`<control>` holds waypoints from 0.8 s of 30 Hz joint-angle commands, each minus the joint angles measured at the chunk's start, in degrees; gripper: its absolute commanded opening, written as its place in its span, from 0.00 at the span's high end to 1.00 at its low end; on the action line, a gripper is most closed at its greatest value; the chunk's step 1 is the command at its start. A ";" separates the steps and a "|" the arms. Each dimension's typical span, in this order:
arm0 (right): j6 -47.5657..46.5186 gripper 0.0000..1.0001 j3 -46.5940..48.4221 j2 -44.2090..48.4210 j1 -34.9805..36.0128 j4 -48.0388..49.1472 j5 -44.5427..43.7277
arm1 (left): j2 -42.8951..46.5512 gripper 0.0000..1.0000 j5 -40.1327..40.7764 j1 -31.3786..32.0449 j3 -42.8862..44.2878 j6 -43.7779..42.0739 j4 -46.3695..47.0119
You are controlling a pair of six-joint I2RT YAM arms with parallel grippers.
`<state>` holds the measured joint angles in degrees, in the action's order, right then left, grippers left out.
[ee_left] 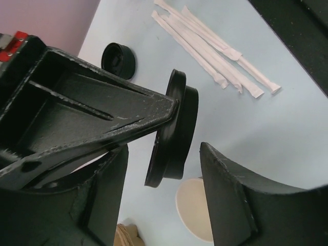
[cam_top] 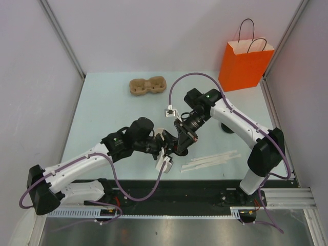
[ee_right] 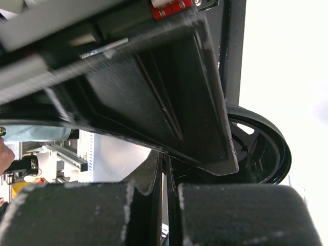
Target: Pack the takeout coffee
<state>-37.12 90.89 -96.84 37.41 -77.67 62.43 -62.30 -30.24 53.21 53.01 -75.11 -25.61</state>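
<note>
My right gripper is shut on the rim of a round black lid, holding it on edge above the table. Its pinched fingertips show in the right wrist view, with the lid behind. My left gripper is open, one finger on each side of the lid's lower part without touching it. Below them is the cream mouth of a lidless paper cup. In the top view my left gripper meets the right one at mid-table. The takeout coffee is the lidless cup.
An orange paper bag stands at the back right. A brown pulp cup carrier lies at the back. Wrapped straws lie near the front edge, right of the grippers. Another black lid rests on the table.
</note>
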 commanded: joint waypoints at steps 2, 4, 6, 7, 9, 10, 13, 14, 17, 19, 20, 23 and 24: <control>0.21 1.00 2.45 2.44 0.82 -9.08 1.55 | -0.89 0.48 1.32 1.63 3.58 1.19 -0.41; 0.21 1.00 2.62 2.44 1.00 -9.08 1.55 | -1.42 0.54 2.20 1.98 4.02 2.59 -0.41; 0.30 1.00 3.15 2.44 1.09 -9.08 1.38 | -1.85 0.63 2.38 2.16 4.99 4.17 -1.02; 0.30 1.00 3.41 2.36 1.00 -9.08 1.20 | -1.94 0.69 2.46 2.16 5.25 4.79 -1.11; 0.47 1.00 4.90 2.35 1.00 -9.08 -0.11 | -2.12 0.75 2.55 2.07 6.75 7.24 -2.25; 0.73 0.97 5.78 2.27 0.57 -9.08 -0.82 | -2.29 0.80 2.55 2.07 7.45 8.56 -2.95; 1.18 0.72 10.43 2.27 -3.80 -9.08 -3.19 | -3.78 0.85 2.03 2.07 11.22 15.41 -6.64; 1.00 0.63 11.84 2.27 -5.31 -8.99 -3.72 | -4.31 0.85 1.16 1.90 13.67 17.52 -7.78; 0.91 0.37 16.59 1.92 -12.95 -9.17 -4.51 | -6.51 0.85 -4.62 -0.72 18.59 26.83 -12.79; 1.00 0.30 19.05 1.74 -16.91 -8.99 -5.38 | -8.61 0.85 -9.03 -4.67 22.02 35.79 -13.77; 1.17 0.27 19.32 1.91 -17.80 -8.56 -5.74 | -9.58 0.85 -13.31 -6.35 23.18 38.78 -14.47; 3.37 0.14 17.40 4.81 -20.00 -3.65 -7.41 | -12.39 0.84 -21.57 -12.94 25.90 52.82 -14.13; 5.11 0.11 16.35 5.77 -20.09 -1.98 -8.02 | -12.84 0.84 -23.18 -14.35 26.09 55.57 -13.34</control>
<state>-35.14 108.20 -95.85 17.58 -76.84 56.71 -72.53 -39.90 44.84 75.66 -39.46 -37.95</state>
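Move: Between the left hand's open fingers stands the black lid, its middle about 3 cm to the right and 1 cm below; the right hand still pinches its rim, the middle some 2 cm back, 2 left and 2 below. From the left hand, the cup is 6 cm ahead, 8 left and 13 down, and the straws are level with it, 14 right and 18 down. The second lid lies some 17 cm ahead and 21 right of the right hand, 18 below. Closing on the lid while staying almost in place, the left fingers pinch it near its edge. Only then does the right hand open wide, let go and draw off about 13 cm forward, also up and right, towards the second lid's side of the table. The left keeps its grip, lifts some 7 cm and rolls the wrist about 40 degrees. ##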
